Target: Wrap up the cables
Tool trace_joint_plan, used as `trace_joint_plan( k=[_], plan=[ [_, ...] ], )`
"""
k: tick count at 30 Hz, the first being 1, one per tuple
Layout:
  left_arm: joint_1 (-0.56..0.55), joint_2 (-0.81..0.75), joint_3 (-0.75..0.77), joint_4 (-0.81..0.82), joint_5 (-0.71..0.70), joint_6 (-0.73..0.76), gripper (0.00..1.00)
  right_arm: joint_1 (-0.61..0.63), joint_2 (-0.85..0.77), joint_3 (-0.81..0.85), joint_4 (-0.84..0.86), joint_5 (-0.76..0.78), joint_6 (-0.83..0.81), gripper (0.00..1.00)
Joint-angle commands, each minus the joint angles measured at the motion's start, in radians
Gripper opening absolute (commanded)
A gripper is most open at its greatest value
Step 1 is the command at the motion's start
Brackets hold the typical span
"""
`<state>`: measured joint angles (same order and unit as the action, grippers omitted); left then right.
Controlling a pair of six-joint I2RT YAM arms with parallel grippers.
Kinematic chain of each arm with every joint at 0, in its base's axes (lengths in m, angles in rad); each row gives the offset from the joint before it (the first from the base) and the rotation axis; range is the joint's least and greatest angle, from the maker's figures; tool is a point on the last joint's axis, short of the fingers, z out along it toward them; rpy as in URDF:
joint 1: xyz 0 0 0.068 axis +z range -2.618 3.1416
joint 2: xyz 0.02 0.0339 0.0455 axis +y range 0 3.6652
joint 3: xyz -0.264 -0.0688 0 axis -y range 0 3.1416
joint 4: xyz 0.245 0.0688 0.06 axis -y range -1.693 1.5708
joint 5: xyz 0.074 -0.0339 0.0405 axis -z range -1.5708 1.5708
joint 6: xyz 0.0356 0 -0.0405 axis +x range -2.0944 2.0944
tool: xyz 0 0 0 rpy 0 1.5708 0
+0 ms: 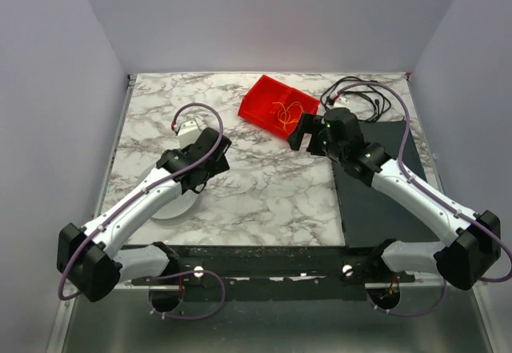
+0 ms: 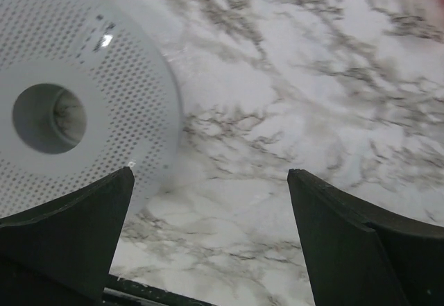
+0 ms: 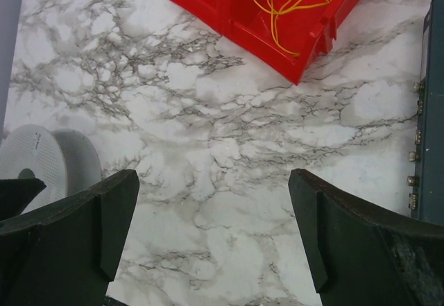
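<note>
The cables [image 1: 286, 113] are a loose tangle of hair-thin yellow wire lying in a red tray [image 1: 258, 101] at the back middle of the marble table. In the right wrist view the cables [image 3: 288, 1] show at the top, inside the red tray [image 3: 208, 1]. My right gripper [image 1: 298, 134] hangs open just in front of the tray's near corner. Only bare marble lies between the right gripper's [image 3: 214, 181] fingers. My left gripper [image 1: 214, 143] is open too, over bare marble left of the tray. Nothing sits between the left gripper's [image 2: 208, 181] fingers.
A white perforated disc [image 2: 69, 112] with a round centre hole lies flat just left of the left fingers; the white disc [image 3: 35, 157] also shows far left. The same white disc [image 1: 170, 206] lies under the left forearm. A black cord coil [image 1: 356, 97] sits back right, behind a dark flat box.
</note>
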<state>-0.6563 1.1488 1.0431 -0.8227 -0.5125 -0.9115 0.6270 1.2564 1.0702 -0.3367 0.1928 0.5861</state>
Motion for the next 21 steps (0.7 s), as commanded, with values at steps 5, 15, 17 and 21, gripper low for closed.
trace_joint_plan(
  k=[5, 15, 17, 21],
  plan=[
    [0.034, 0.212, -0.011, -0.172, -0.213, -0.192, 0.96, 0.005, -0.05, -0.087, 0.007, -0.037, 0.032, 1.0],
    [0.034, 0.502, 0.16, -0.288, -0.298, -0.199, 0.95, 0.005, -0.126, -0.159, 0.053, -0.045, 0.046, 1.0],
    [0.034, 0.553, 0.187, -0.324, -0.302, -0.225, 0.94, 0.005, -0.143, -0.163, 0.053, -0.043, 0.038, 1.0],
    [0.035, 0.638, 0.217, -0.386, -0.309, -0.3, 0.93, 0.005, -0.178, -0.175, 0.05, -0.039, 0.021, 1.0]
  ],
)
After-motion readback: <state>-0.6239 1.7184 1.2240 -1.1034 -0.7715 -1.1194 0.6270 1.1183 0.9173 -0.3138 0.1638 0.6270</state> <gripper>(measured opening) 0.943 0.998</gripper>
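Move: The spool lies flat on the table, its middle about 14 cm to the left of my left hand, roughly 2 cm back and some 14 cm below. The red box stands about 20 cm to the right and 27 cm ahead of that hand, with the yellow cable inside it some 23 cm right and 25 cm ahead, both around 15 cm lower. From my right hand the spool is about 40 cm left, 7 cm back and 18 cm down. I drop my open left hand about 9 cm towards the spool's right-hand rim, going left as well early on and easing slightly forward late. As it sinks I roll its left side up nearly 30 degrees, so the spread fingers swing to point down and left at the spool. My empty right hand draws back about 3 cm, dipping and then partly rising again. ##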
